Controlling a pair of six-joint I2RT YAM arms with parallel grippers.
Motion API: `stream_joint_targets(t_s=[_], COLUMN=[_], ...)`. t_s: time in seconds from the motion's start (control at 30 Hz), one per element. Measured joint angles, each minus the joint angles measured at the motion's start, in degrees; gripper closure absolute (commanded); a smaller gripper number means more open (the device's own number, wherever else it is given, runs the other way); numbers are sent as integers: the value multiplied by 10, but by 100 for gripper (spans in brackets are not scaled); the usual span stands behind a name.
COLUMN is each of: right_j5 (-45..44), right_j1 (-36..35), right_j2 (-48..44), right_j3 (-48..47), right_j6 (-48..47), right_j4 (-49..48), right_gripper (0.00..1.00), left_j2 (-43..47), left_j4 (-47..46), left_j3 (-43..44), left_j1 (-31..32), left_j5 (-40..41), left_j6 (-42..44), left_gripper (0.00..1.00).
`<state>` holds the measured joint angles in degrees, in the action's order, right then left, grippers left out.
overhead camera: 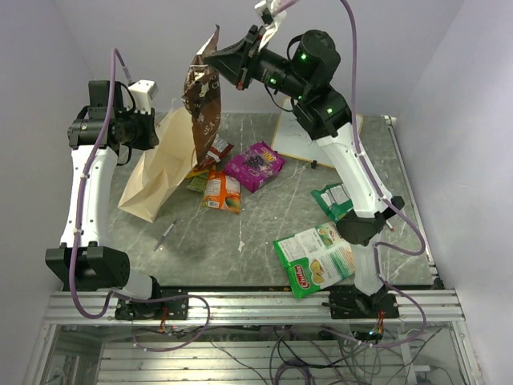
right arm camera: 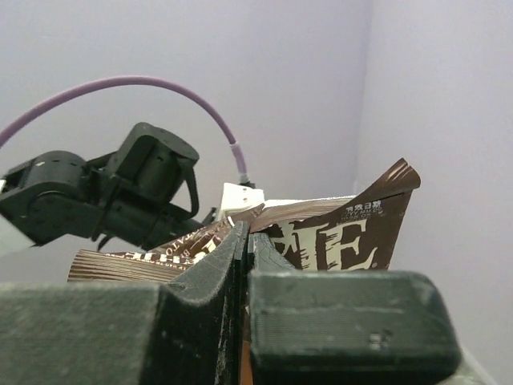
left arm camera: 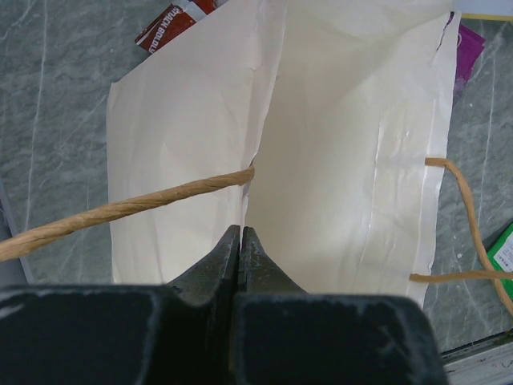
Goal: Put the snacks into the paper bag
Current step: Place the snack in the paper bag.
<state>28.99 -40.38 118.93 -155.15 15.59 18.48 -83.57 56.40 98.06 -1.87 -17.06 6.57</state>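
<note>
The cream paper bag (overhead camera: pixel 158 168) leans at the left of the table. My left gripper (overhead camera: pixel 163 122) is shut on the bag's top edge (left arm camera: pixel 240 228), and a cord handle (left arm camera: pixel 120 212) runs off to the left. High above the bag's mouth my right gripper (overhead camera: pixel 206 53) is shut on the top of a brown snack packet (overhead camera: pixel 203 100), which hangs down; in the right wrist view the packet (right arm camera: pixel 353 237) sticks out past the shut fingers. On the table lie red (overhead camera: pixel 219 148), purple (overhead camera: pixel 255 165), orange (overhead camera: pixel 222 192), small green (overhead camera: pixel 335 199) and large green-and-white (overhead camera: pixel 315 258) snacks.
A framed whiteboard (overhead camera: pixel 298 136) lies at the back under the right arm. A thin pen (overhead camera: pixel 166 234) lies near the bag's base, something small and white at mid-table. The right arm's base (overhead camera: pixel 362 301) stands beside the large packet.
</note>
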Motion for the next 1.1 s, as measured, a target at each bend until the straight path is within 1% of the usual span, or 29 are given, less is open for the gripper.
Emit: stream_joint_targets(t_s=[0.17,0.27,0.47,0.57,0.8,1.1], right_j5=[-87,-116,-140,-143,-160,-208], right_j1=[-40,-53,-50,-50,-56,-58], right_j2=[-31,-54,-89,-91,-92,-93], right_j3=[30,56,92,93,101,128], right_j6=[-103,-148,-197,-212,-283,-376], right_j4=[30,45,68,70,86,98], right_gripper=[100,100,100,100,100,100], left_j2=[0,0,0,1,4,15], left_j4=[0,0,0,-3,-9,-10], left_j3=[-1,-2,-3,-7,-16,-21], left_j1=[0,1,1,1,1,1], left_j5=[-1,-2,-2,-2,-6,-14], left_j6=[0,0,0,0,0,0], left_gripper=[93,93,93,93,93,93])
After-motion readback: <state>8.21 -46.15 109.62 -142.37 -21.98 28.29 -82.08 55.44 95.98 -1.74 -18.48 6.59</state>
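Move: The right hand already holds the brown snack bag high up; the paper bag's mouth is about 32 cm below it, some 10 cm left and 2 cm ahead. On the table, some 55 cm below it, the orange bag lies about straight below and the purple bag about 11 cm right and 6 cm ahead. From the left hand, which already grips the paper bag's rim, the mouth's middle is some 7 cm right, level fore and aft, and 5 cm lower. The right fingers keep their pinch on the top edge of the brown bag while the wrist turns through nearly 40 degrees: the left-pointing fingers swing clockwise towards forward, tip down to level, and roll. The hand first eases back and right, then sinks, about 4 cm in all, and edges forward, ending a few cm to the right. The left hand keeps the paper bag's rim pinched, nearly still. ##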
